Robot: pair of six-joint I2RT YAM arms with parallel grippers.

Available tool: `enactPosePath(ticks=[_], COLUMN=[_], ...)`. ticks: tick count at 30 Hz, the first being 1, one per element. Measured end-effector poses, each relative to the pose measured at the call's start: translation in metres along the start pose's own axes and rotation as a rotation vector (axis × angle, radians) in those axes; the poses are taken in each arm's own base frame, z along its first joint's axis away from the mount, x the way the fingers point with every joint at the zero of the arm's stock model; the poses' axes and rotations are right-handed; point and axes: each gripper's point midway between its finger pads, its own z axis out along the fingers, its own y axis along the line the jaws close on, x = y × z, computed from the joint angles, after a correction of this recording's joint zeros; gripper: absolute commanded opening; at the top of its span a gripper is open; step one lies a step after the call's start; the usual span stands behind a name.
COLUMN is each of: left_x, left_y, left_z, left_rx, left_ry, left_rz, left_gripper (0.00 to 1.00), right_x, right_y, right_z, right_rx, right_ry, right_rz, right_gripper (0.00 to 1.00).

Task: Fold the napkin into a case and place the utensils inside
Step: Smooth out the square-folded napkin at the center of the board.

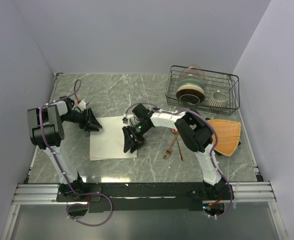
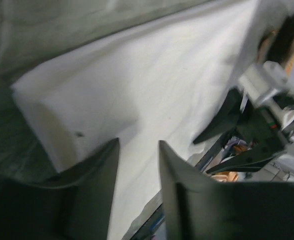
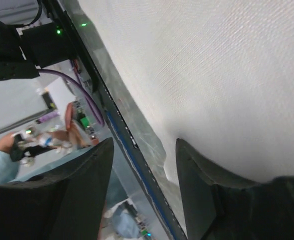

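The cream-white napkin [image 1: 112, 142] lies flat on the table, left of centre. My left gripper [image 1: 94, 126] hovers at its far-left corner. In the left wrist view this gripper [image 2: 138, 141] is open, with the napkin [image 2: 147, 85] showing through the gap and nothing pinched. My right gripper [image 1: 130, 146] is at the napkin's right edge. In the right wrist view it [image 3: 144, 141] is open and straddles the cloth's border: one finger [image 3: 197, 175] over the napkin [image 3: 212, 75], the other off it. The copper fork [image 1: 170, 148] and spoon [image 1: 177, 145] lie right of the napkin.
An orange woven fan-shaped mat [image 1: 225, 136] lies at the right. A black wire dish rack [image 1: 203, 90] holding bowls and a cup stands at the back right. The table's near edge rail [image 1: 137, 190] runs along the front.
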Motion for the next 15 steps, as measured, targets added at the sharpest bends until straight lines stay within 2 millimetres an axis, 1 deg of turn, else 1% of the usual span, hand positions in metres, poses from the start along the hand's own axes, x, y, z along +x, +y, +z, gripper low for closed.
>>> enactPosePath(ticks=[1, 2, 3, 4, 5, 6, 7, 8, 10, 11, 13, 14, 15], left_x=[-0.001, -0.003, -0.004, -0.004, -0.005, -0.007, -0.011, -0.015, -0.024, -0.028, -0.034, -0.035, -0.032], left_y=[-0.004, -0.011, -0.018, -0.024, -0.034, -0.044, -0.055, -0.07, -0.099, -0.116, -0.153, -0.17, -0.183], left_z=[-0.002, -0.005, -0.009, -0.012, -0.02, -0.029, -0.039, -0.052, -0.081, -0.097, -0.131, -0.146, -0.157], left_rx=[0.019, 0.045, 0.069, 0.079, 0.093, 0.095, 0.091, 0.084, 0.056, 0.04, 0.013, 0.004, 0.006], left_ry=[0.0, -0.002, -0.009, -0.019, -0.037, -0.064, -0.098, -0.148, -0.266, -0.335, -0.494, -0.578, -0.647], left_rz=[0.029, 0.059, 0.094, 0.12, 0.157, 0.206, 0.251, 0.311, 0.454, 0.533, 0.706, 0.785, 0.824], left_gripper=[0.51, 0.56, 0.6, 0.76, 0.82, 0.95, 0.99, 0.99, 0.99, 0.99, 0.99, 0.99, 0.99], right_x=[-0.003, -0.009, -0.016, -0.025, -0.033, -0.043, -0.054, -0.063, -0.087, -0.094, -0.108, -0.113, -0.118], right_y=[0.003, 0.006, 0.013, 0.022, 0.031, 0.044, 0.06, 0.072, 0.104, 0.115, 0.135, 0.142, 0.148], right_z=[-0.006, -0.014, -0.026, -0.041, -0.056, -0.076, -0.097, -0.113, -0.157, -0.172, -0.198, -0.208, -0.214], right_rx=[0.012, 0.03, 0.044, 0.062, 0.078, 0.095, 0.111, 0.125, 0.177, 0.202, 0.245, 0.257, 0.255], right_ry=[-0.02, -0.052, -0.092, -0.145, -0.197, -0.261, -0.331, -0.387, -0.552, -0.617, -0.76, -0.815, -0.854], right_rz=[-0.015, -0.043, -0.077, -0.121, -0.162, -0.218, -0.283, -0.34, -0.498, -0.553, -0.637, -0.657, -0.668], right_gripper=[0.82, 0.84, 0.91, 0.93, 0.99, 1.0, 1.0, 1.0, 1.0, 1.0, 1.0, 1.0, 1.0])
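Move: The folded napkin's middle lies about 5 cm back and 9 cm right of the left hand, some 2 cm below it. From the right hand the napkin's middle is roughly 5 cm ahead, 8 cm to the left and 2 cm below. The fork lies about 20 cm right of the right hand and 3 cm ahead; the spoon crosses it some 22 cm right, 2 cm ahead. Both hands rise about 24 cm off the napkin, opening and tipping up, the right also going forward 14 cm. ##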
